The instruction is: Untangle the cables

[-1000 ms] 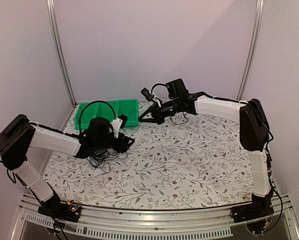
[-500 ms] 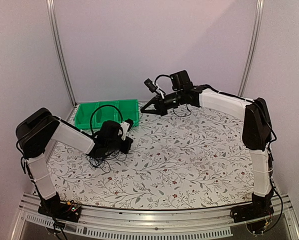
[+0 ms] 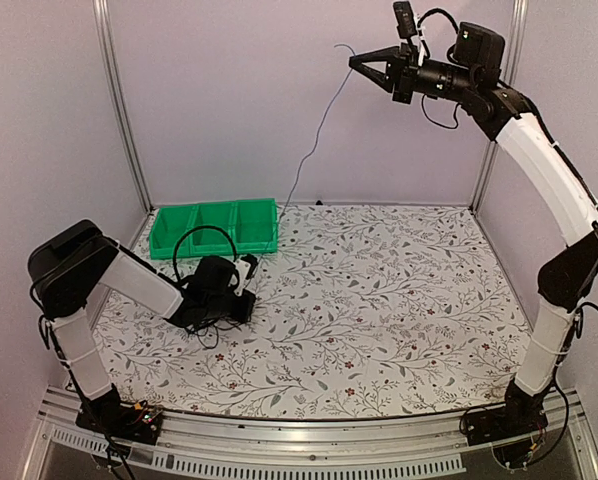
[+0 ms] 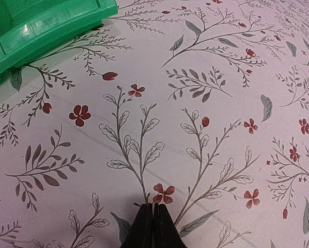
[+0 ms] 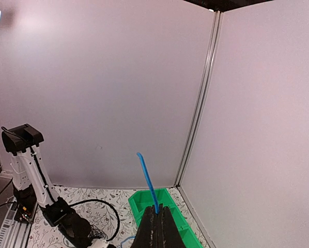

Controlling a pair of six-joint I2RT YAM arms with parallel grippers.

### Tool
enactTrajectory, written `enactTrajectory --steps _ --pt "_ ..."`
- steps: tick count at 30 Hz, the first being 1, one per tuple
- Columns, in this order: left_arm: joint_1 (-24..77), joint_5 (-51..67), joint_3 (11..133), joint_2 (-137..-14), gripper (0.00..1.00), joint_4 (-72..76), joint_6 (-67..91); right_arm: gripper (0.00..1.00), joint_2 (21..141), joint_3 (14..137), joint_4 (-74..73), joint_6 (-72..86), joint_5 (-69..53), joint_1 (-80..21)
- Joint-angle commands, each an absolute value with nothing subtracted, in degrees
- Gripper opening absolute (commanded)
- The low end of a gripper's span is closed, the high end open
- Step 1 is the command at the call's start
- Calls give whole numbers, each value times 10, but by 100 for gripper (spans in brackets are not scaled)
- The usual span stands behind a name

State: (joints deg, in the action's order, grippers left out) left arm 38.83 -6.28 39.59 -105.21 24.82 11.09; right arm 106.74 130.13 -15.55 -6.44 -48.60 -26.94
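Note:
The cables [image 3: 201, 322] lie as a thin black wiry bundle on the floral table, partly hidden under my left gripper [image 3: 241, 302]. In the right wrist view the bundle [image 5: 88, 233] shows beside that arm. My left gripper [image 4: 153, 207] is shut with its tips down on the tablecloth, and no wire shows between the fingers. My right gripper [image 3: 356, 60] is raised high near the back wall, shut on a thin blue cable [image 5: 147, 181]. That cable [image 3: 314, 140] hangs in slack bends from the gripper down to the table beside the green bin [image 3: 214, 228].
The green bin [image 5: 162, 202] with three compartments stands at the back left, its corner [image 4: 41, 28] just ahead of my left gripper. White walls and aluminium posts [image 3: 119, 110] enclose the table. A thick black loop [image 3: 201, 235] arches over my left wrist.
My right arm has swung up from the table's back to high in the air, drawing the blue cable out. My left gripper has shut and settled lower on the bundle.

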Motion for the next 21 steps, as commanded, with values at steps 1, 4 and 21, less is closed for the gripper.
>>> enactTrajectory --steps 1,4,21 --pt "390 -52 376 -1041 0 221 125 0 1065 1318 -148 -63 -459 -275" --pt "390 -53 369 -1040 0 210 125 0 1071 1390 -124 -51 -428 -274" --pt "389 -40 390 -1000 4 147 129 0 998 1252 -77 -111 -376 -250"
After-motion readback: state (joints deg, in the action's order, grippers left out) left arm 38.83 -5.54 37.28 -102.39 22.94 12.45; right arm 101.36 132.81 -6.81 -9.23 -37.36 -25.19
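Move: The tangle of cables lies on the table, partly hidden by the left hand, its middle about 7 cm left and 2 cm back of that hand and roughly 1 cm lower. The green tray is some 24 cm ahead of the left hand and 9 cm to its left. From the high right hand, which already holds one blue cable, the tangle lies about 27 cm left, 4 cm back and 54 cm below. The blue cable, still pinched near one end by the right fingers, is drawn up and away from the tangle: the right hand climbs about 12 cm while moving some 5 cm right and slightly back, then sinks about 2 cm. Its fingers tip up and swing clockwise, with a roll of some 15 degrees. Low beside the tangle, the left hand stays shut and eases barely 1.5 cm back and left. ##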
